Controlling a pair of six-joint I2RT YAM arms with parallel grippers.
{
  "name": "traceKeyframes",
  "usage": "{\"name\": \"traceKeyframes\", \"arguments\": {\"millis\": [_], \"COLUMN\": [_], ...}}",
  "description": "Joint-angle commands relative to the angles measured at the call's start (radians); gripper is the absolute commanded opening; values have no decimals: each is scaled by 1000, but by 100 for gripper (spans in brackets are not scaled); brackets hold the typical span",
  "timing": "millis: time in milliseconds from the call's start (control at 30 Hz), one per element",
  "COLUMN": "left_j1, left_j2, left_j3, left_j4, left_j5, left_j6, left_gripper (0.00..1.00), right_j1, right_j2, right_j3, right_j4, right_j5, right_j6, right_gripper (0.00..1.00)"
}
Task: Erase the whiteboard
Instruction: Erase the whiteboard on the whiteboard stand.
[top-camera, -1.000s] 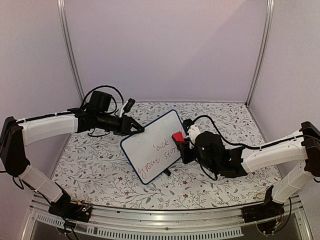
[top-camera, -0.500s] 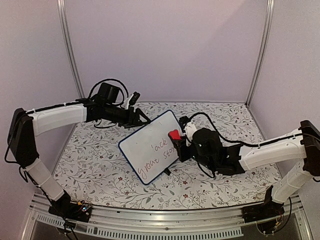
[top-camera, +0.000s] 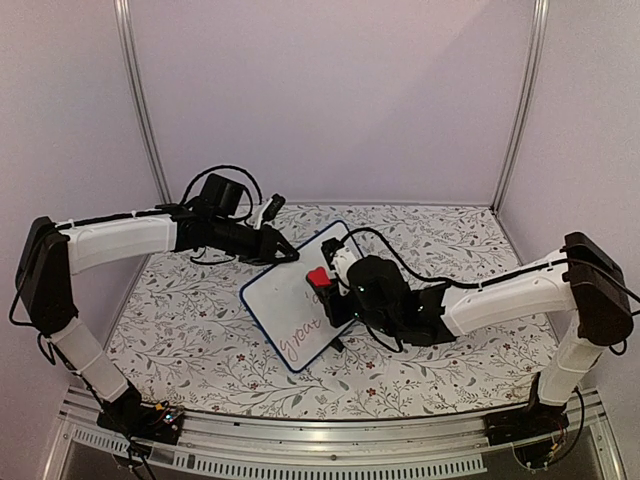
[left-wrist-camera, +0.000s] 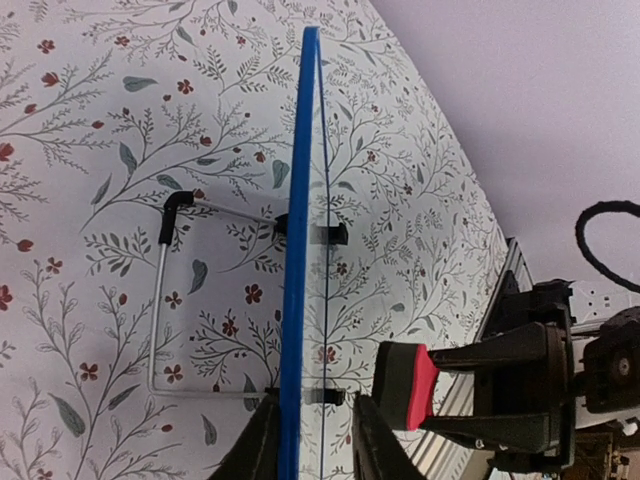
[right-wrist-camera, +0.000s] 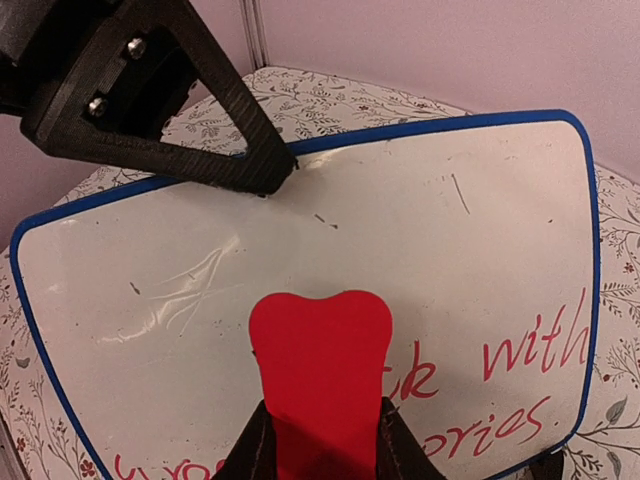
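The whiteboard (top-camera: 283, 305) stands tilted on the floral table, blue-rimmed, with red writing (top-camera: 300, 336) left on its lower part. My left gripper (top-camera: 288, 258) is closing on its top edge. In the left wrist view the blue rim (left-wrist-camera: 298, 200) runs edge-on between the two fingers of the left gripper (left-wrist-camera: 315, 445). My right gripper (top-camera: 326, 292) is shut on a red eraser (top-camera: 318, 276) and holds it just clear of the board's face. The right wrist view shows the eraser (right-wrist-camera: 320, 350) in front of the whiteboard (right-wrist-camera: 420, 220), red words (right-wrist-camera: 535, 350) to its right, and my right gripper (right-wrist-camera: 320, 455) below.
A wire stand (left-wrist-camera: 160, 300) props the board from behind, and a black clip foot (top-camera: 336, 346) rests on the floral cloth (top-camera: 450, 250). Lilac walls and two metal posts (top-camera: 140, 110) close in the back and sides. My left finger (right-wrist-camera: 230, 140) crosses the board's top edge.
The right gripper has moved the eraser to the left in front of the board, and the upper words are still there. The left gripper shifted and is closing on the top edge.
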Motion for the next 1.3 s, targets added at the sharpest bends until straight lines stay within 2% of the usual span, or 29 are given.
{"name": "traceKeyframes", "arguments": {"millis": [0,400,833,1267], "left_j1": [-19,-42,-44,-45], "left_j2": [-32,-20,-30,-23], "left_j3": [-11,-9,-10,-7], "left_j4": [23,11,12,11], "left_j5": [2,-32,-39,-34], "left_j6": [9,16,16,20], "left_gripper": [21,0,0,0], "right_j1": [21,43,48,48], "right_j2": [9,30,50,107], "right_j3": [26,40,18,5], "right_j4": [-23,-35,-56,-77], "right_j5": [-13,-11,43,32], "right_j6": [-1,1,23,58], "right_gripper": [23,23,23,23]}}
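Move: The whiteboard's top edge already lies between the left gripper's parted fingers. The right gripper holds the red eraser; from it the whiteboard's middle lies about 3 cm back, 3 cm left and 5 cm lower. The remaining "stories" is some 3 cm back and 4 cm right of this hand, with "great" about 11 cm back and 4 cm left, both lower. Shut the left gripper on the whiteboard's top edge and hold it there, pinching the edge firmly in place. Meanwhile keep the grip on the eraser with the right gripper, ease it back and a little left, then sink it, about 3.5 cm down in all, bringing the eraser's pad onto the face near the middle. ##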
